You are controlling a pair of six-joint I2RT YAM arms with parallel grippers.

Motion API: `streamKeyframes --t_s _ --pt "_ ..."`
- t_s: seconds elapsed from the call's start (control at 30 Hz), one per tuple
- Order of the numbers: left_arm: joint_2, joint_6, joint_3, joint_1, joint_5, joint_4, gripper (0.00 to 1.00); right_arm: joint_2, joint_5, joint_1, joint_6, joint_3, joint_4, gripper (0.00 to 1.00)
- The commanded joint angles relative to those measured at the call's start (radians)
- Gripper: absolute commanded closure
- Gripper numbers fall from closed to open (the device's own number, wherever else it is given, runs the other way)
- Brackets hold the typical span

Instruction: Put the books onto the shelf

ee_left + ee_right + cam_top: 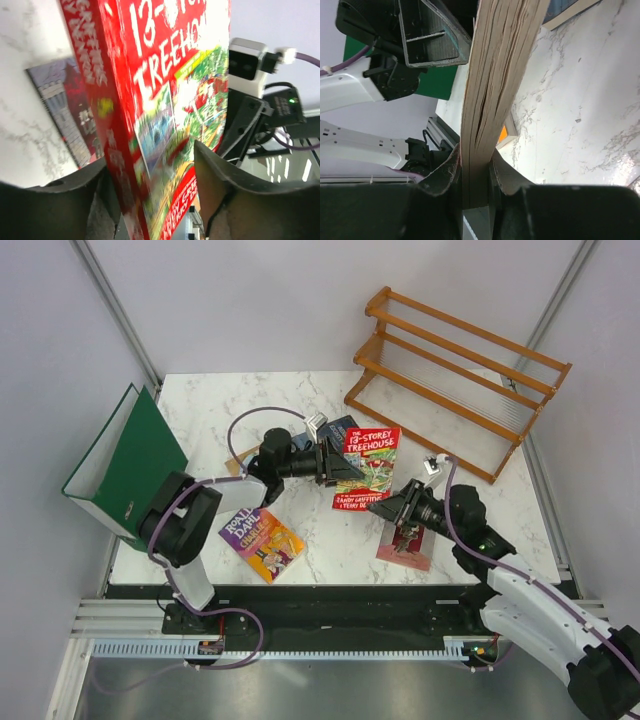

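The red cartoon-cover book (368, 462) is held up on edge over the middle of the table, between both arms. My right gripper (392, 506) is shut on its lower edge; in the right wrist view the page block (490, 90) is pinched at my right gripper (474, 155). My left gripper (150, 160) straddles the red book (165, 90) with its jaws apart and a gap at the right finger (220, 175). A dark blue book (65, 110) lies flat behind. The pink book (405, 552) lies under the right gripper, and the purple-and-yellow book (262, 543) lies front left. The wooden shelf (460, 380) stands at the back right.
A large green ring binder (130, 465) stands open at the table's left edge, close to the left arm. A tan book corner (236, 467) peeks out beside the left arm. The table's front edge runs just behind the arm bases.
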Motion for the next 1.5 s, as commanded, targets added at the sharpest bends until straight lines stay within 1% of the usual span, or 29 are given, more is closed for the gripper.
streamKeyframes --t_s 0.0,0.07,0.1,0.13,0.2,0.23,0.33,0.4,0.43,0.47,0.5,0.6,0.73,0.77,0.9,1.03,1.17,1.3,1.47 --pt "-0.149 0.304 0.024 0.016 -0.103 -0.378 0.34 -0.024 0.054 -0.004 -0.098 0.123 -0.104 1.00" --pt "-0.215 0.392 0.014 0.016 -0.163 -0.489 0.30 -0.016 0.054 -0.003 -0.110 0.158 -0.123 1.00" --pt "-0.235 0.411 0.011 0.016 -0.225 -0.536 0.28 -0.013 0.054 -0.003 -0.116 0.168 -0.138 1.00" --pt "-0.278 0.428 -0.002 0.016 -0.258 -0.623 0.27 -0.010 0.056 -0.004 -0.127 0.175 -0.148 1.00" --pt "-0.320 0.451 -0.023 0.016 -0.339 -0.677 0.25 -0.007 0.079 -0.004 -0.144 0.205 -0.180 1.00" --pt "-0.344 0.453 -0.049 0.016 -0.358 -0.714 0.24 -0.004 0.086 -0.004 -0.162 0.212 -0.207 1.00" --pt "-0.439 0.445 -0.107 0.016 -0.419 -0.751 0.20 0.000 0.128 -0.009 -0.178 0.232 -0.238 1.00" --pt "-0.491 0.431 -0.129 0.016 -0.442 -0.772 0.20 0.010 0.170 -0.015 -0.187 0.240 -0.238 1.00" --pt "-0.507 0.421 -0.143 0.016 -0.457 -0.787 0.18 0.026 0.186 -0.023 -0.188 0.245 -0.238 1.00" --pt "-0.522 0.404 -0.150 0.016 -0.468 -0.827 0.11 0.039 0.197 -0.026 -0.194 0.258 -0.232 1.00" --pt "-0.548 0.399 -0.157 0.015 -0.490 -0.843 0.08 0.052 0.223 -0.030 -0.198 0.267 -0.226 1.00" --pt "-0.620 0.394 -0.187 0.013 -0.525 -0.901 0.08 0.121 0.254 -0.044 -0.211 0.321 -0.221 1.00" --pt "-0.704 0.391 -0.227 0.011 -0.536 -0.949 0.08 0.233 0.264 -0.096 -0.218 0.372 -0.181 1.00" --pt "-0.721 0.393 -0.232 0.011 -0.533 -0.956 0.08 0.249 0.257 -0.110 -0.213 0.382 -0.136 1.00" --pt "-0.787 0.404 -0.288 0.007 -0.524 -0.982 0.08 0.333 0.194 -0.196 -0.176 0.399 -0.022 1.00" --pt "-0.855 0.413 -0.338 0.008 -0.531 -1.002 0.08 0.457 0.132 -0.221 -0.188 0.480 0.033 1.00" --pt "-0.877 0.421 -0.373 0.008 -0.524 -1.008 0.08 0.505 0.131 -0.222 -0.199 0.534 0.069 1.00" --pt "-0.872 0.427 -0.399 0.008 -0.533 -1.008 0.08 0.549 0.132 -0.230 -0.214 0.599 0.053 1.00" --pt "-0.851 0.441 -0.396 0.008 -0.519 -1.008 0.08 0.586 0.142 -0.262 -0.208 0.619 0.055 1.00"
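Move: The shelf that the right hand is taking the 13-Storey Treehouse book to has its middle some 32 cm ahead of that hand, about 19 cm to its right and a little lower. Nineteen Eighty-Four lies about 26 cm ahead and 12 cm left, the red castle book 3 cm ahead and 9 cm right, both 17 cm below. From the left hand the Roald Dahl book is roughly 25 cm left, 10 cm back and 16 cm down. The right hand keeps its pinch on the Treehouse book's page edge and, after a small lift, carries it about 18 cm forward and slightly right towards the shelf, turning some 20 degrees clockwise and rising again at the end. The left fingers, already parting, open wide and come free of the book's spine side as that hand withdraws left, back and down towards the Roald Dahl book, turning counter-clockwise. ##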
